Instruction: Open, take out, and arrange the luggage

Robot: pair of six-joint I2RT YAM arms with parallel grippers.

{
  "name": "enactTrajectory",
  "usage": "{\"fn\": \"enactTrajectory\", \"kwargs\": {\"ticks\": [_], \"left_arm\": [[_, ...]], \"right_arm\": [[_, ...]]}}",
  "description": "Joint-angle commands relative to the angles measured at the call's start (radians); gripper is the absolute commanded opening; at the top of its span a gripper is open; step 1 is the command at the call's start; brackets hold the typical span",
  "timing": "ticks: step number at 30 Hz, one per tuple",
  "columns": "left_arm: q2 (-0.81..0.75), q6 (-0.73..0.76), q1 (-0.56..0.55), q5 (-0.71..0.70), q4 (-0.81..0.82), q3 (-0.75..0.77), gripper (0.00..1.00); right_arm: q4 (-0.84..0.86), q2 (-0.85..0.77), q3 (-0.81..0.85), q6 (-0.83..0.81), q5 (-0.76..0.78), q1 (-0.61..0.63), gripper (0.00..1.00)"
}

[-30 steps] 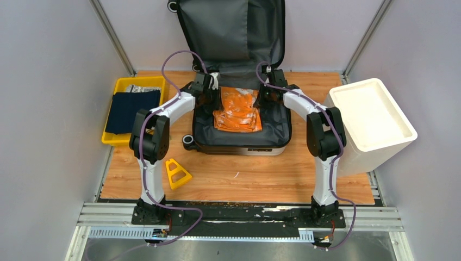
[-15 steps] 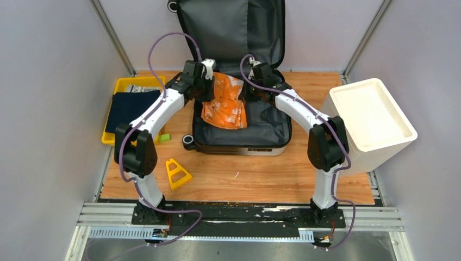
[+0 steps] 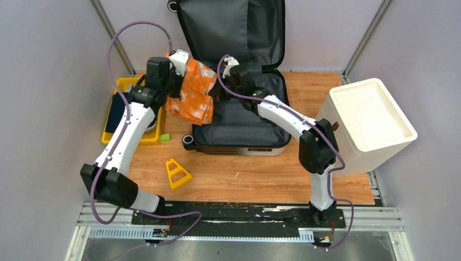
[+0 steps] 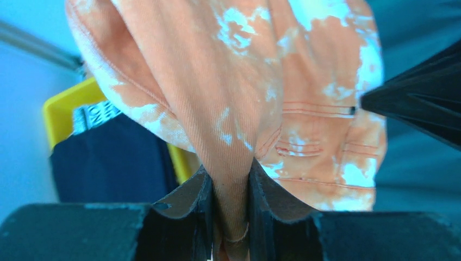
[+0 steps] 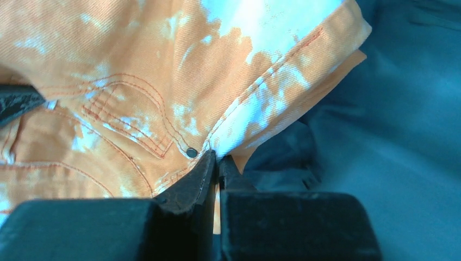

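Observation:
The luggage [image 3: 244, 133] lies open on the wooden table, its lid [image 3: 234, 27] standing against the back wall and showing dark grey lining [image 5: 391, 109]. An orange and white garment [image 3: 193, 95] hangs in the air above the luggage's left edge. My left gripper [image 3: 176, 61] is shut on a bunched fold of the garment [image 4: 261, 81], with the cloth pinched between its pads [image 4: 231, 185]. My right gripper [image 3: 218, 89] is shut on a hem corner of the garment [image 5: 136, 70], next to a rivet [image 5: 218, 163].
A yellow tray [image 3: 124, 82] at the left holds a folded navy cloth [image 3: 111, 114], also seen below the garment [image 4: 108, 163]. A small green block [image 3: 164, 138] and a yellow triangular piece [image 3: 176, 173] lie on the table. A white bin [image 3: 369, 119] stands at the right.
Both grippers have lifted the orange garment out of the luggage base and carried it up and to the left, towards the yellow tray. The left arm has stretched far out.

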Motion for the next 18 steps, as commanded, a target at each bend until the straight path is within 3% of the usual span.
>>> {"fn": "enactTrajectory", "kwargs": {"ticks": [1, 5, 10, 15, 18], "left_arm": [[-0.09, 0.092, 0.146, 0.033, 0.047, -0.032, 0.0], [-0.102, 0.104, 0.224, 0.066, 0.048, -0.058, 0.0], [-0.066, 0.11, 0.284, 0.067, 0.068, -0.074, 0.0], [-0.016, 0.1, 0.401, 0.067, 0.114, -0.073, 0.0], [0.017, 0.121, 0.465, 0.073, 0.182, -0.073, 0.0]], "right_arm": [[0.185, 0.061, 0.073, 0.0, -0.063, 0.06, 0.0], [0.246, 0.114, 0.084, -0.015, -0.044, 0.083, 0.01], [0.233, 0.185, 0.148, -0.019, -0.049, 0.087, 0.11], [0.166, 0.168, 0.151, -0.108, -0.017, 0.082, 0.45], [0.151, 0.088, 0.069, -0.161, -0.003, 0.076, 0.64]]}}
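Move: The left hand holds one end of the orange trousers. The yellow tray they go to, with the navy cloth folded in it, lies about 22 cm to its left, almost level forward and some 26 cm below. The green block is around 9 cm left and 13 cm back, and the open suitcase about 24 cm right. From the right hand, pinching the other edge, the tray is roughly 37 cm left and 19 cm lower, with the suitcase's middle 9 cm right. Swing the left gripper about 14 cm to the left towards the yellow tray, sinking nearly 5 cm and turning some 15 degrees counter-clockwise, keeping its pinch on the orange trousers. Follow leftward and slightly down with the right gripper for about 7 cm, out to the suitcase's left rim, then stop there and open its fingers wide to let go of the trousers' edge. ##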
